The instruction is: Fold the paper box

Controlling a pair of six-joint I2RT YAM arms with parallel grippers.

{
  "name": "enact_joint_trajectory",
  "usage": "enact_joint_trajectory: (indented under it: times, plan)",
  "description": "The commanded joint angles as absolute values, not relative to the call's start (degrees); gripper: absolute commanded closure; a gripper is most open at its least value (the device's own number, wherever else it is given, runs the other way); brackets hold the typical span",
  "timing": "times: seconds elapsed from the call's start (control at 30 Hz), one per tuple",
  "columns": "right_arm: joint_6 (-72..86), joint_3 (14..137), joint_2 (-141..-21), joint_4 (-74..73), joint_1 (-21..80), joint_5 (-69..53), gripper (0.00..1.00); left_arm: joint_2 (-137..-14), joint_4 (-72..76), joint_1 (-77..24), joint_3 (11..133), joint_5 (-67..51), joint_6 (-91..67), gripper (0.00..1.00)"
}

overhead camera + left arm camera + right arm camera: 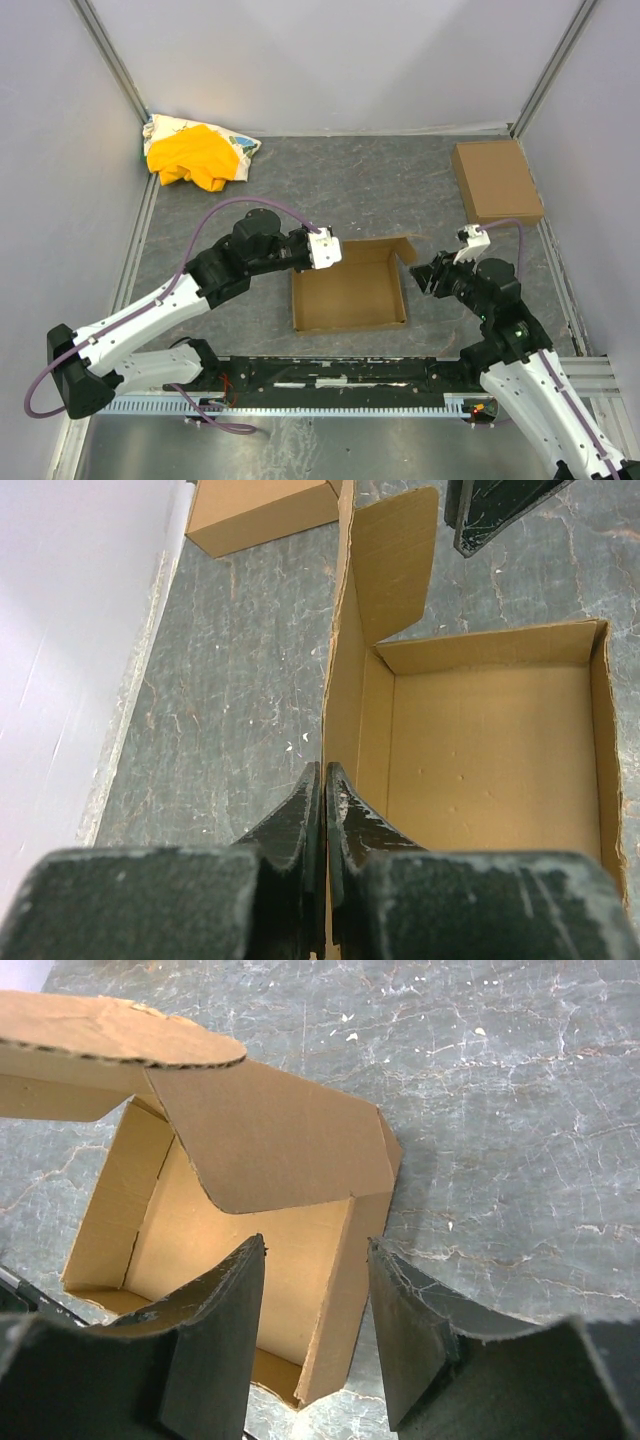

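Note:
The paper box [350, 290] sits in the middle of the table as a shallow open tray of brown cardboard, with a loose flap [404, 248] standing at its far right corner. My left gripper [336, 248] is shut on the far wall near the box's left corner; in the left wrist view the fingertips [324, 770] pinch the thin top edge of that wall [340, 680]. My right gripper [422, 274] is open at the box's right side. In the right wrist view its jaws [317, 1243] straddle the right wall [345, 1290] without touching it, below a rounded flap [275, 1140].
A smaller folded brown box [496, 180] lies at the far right by the wall, also seen in the left wrist view [260, 510]. A yellow cloth on a patterned bag [195, 155] lies at the far left corner. White walls enclose the table; a metal rail [330, 375] runs along the near edge.

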State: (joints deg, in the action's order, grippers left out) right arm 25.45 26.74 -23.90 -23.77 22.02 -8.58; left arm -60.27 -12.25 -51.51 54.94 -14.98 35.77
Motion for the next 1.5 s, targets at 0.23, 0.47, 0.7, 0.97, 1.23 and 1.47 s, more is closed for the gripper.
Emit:
enact_joint_trajectory:
  times: [0.23, 0.47, 0.7, 0.97, 1.23, 1.47]
  plan:
    - [21.71, 25.9, -20.86, -12.62, 22.22, -9.39, 0.5, -60.93, -11.69, -51.91, 59.16, -13.64, 35.35, 0.9]
    - [20.31, 28.87, -28.34, -9.32, 22.44, -10.66, 0.54, -61.87, -11.69, -51.88, 60.07, -12.96, 35.86, 0.9]
    - [19.34, 33.87, -37.66, -8.34, 23.34, -10.17, 0.61, -62.72, -9.76, -51.96, 60.22, -11.88, 35.41, 0.9]
    - [20.55, 37.24, -41.75, -8.59, 23.61, -1.84, 0.92, -63.68, -2.87, -51.94, 59.65, -4.95, 32.55, 0.69]
    - [18.07, 38.26, -42.54, -5.83, 23.73, 3.1, 0.98, -55.19, 9.13, -51.9, 54.32, 7.64, 24.67, 0.42]
    - [18.21, 37.62, -42.99, -4.53, 23.69, 5.74, 0.98, -42.9, 13.25, -51.88, 45.09, 20.45, 20.0, 0.34]
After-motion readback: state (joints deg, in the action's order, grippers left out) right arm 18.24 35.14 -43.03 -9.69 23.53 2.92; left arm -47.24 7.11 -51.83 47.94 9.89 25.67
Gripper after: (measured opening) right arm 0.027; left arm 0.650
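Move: The right hand, half open and empty, has the right flap about 6 cm ahead and 3 cm to its left, roughly level with the fingers. The middle of the far wall is some 8 cm ahead and 13 cm left, about 3 cm higher; the tray floor is 14 cm left, 3 cm back and 15 cm below. The left fingers already hold the far wall's top edge; the right flap is about 13 cm to that hand's right, 1 cm back and 8 cm below. Right hand reaches 7 cm forward and up, pinching the right flap; left releases the far wall, rising leftwards. ##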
